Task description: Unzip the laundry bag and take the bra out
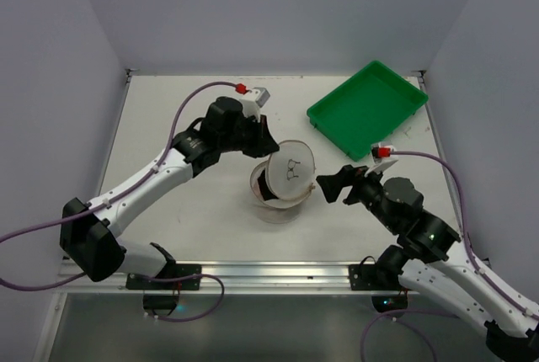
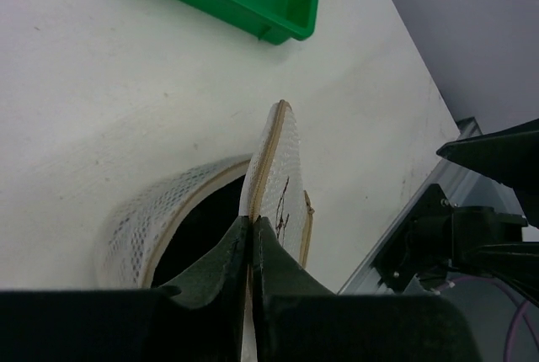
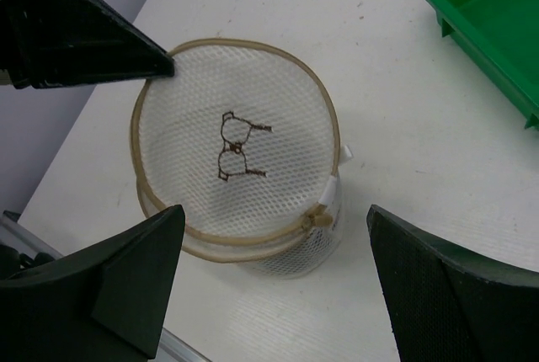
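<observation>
The laundry bag [image 1: 280, 198] is a small round white mesh cylinder standing mid-table. Its circular lid [image 1: 291, 168], with the small bra drawing, is tilted up, so the bag gapes on its left side. My left gripper [image 1: 268, 148] is shut on the lid's tan zipper edge [image 2: 263, 164], its fingertips [image 2: 240, 231] pressed together on it. Through the gap the inside [image 2: 198, 231] looks dark, and I cannot make out the bra. My right gripper [image 3: 276, 269] hangs open just right of the bag, facing the lid [image 3: 236, 143] with nothing between its fingers.
A green rectangular tray [image 1: 366, 109] lies at the back right of the table. The table's metal front rail [image 1: 269, 274] runs along the near edge, with both arm bases on it. Grey walls close in the left, back and right sides.
</observation>
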`<state>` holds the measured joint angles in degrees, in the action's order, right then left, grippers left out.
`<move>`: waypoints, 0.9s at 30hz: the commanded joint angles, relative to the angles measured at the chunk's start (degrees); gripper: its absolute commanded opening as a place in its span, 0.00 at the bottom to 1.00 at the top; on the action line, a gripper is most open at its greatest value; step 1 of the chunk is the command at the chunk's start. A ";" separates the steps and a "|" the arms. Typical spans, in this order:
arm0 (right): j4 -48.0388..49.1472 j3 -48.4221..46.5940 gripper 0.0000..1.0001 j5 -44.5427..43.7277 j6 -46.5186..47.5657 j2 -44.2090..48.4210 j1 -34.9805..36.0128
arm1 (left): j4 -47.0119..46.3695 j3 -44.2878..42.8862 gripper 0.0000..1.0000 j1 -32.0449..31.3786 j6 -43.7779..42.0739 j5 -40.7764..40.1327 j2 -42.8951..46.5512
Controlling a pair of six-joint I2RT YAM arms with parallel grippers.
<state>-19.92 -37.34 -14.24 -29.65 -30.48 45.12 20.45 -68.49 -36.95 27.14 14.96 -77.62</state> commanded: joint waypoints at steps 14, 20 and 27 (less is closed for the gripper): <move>0.32 3.15 0.91 -2.63 0.56 7.62 0.23 | -18.33 -4.55 0.36 -10.24 17.16 4.99 -7.71; -2.49 3.94 0.91 -9.13 -1.20 15.00 0.23 | -21.94 -5.08 0.41 -14.72 19.09 6.22 -10.17; -3.81 5.97 0.91 -15.64 -2.26 26.51 0.23 | -23.52 -7.88 0.53 -20.26 19.53 6.57 -14.48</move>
<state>-23.35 -31.79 -24.82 -30.87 -6.55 45.12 0.89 -72.99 -55.44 45.50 19.94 -90.67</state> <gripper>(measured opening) 0.907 0.520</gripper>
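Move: The lid's raised rim is still between the left fingertips; the lid's middle hangs some 4 cm to their right, 2 cm back and 6 cm below. The laundry bag stands almost straight under this hand, its middle about 18 cm down, and the zipper pull sits roughly 9 cm right, 2 cm back and 12 cm lower. The open right gripper is about 12 cm right and 9 cm back, level; from it the lid's middle lies 7 cm ahead, 8 cm left and 6 cm lower. The lid is carried over away from the bag's mouth as the left hand sweeps about 15 cm to the right and some 8 cm back, rising slightly. Its fingers open about halfway, giving up their pinch on the rim, while the hand turns clockwise and its left side dips. The right hand, still open, backs off right and somewhat up to make room. ##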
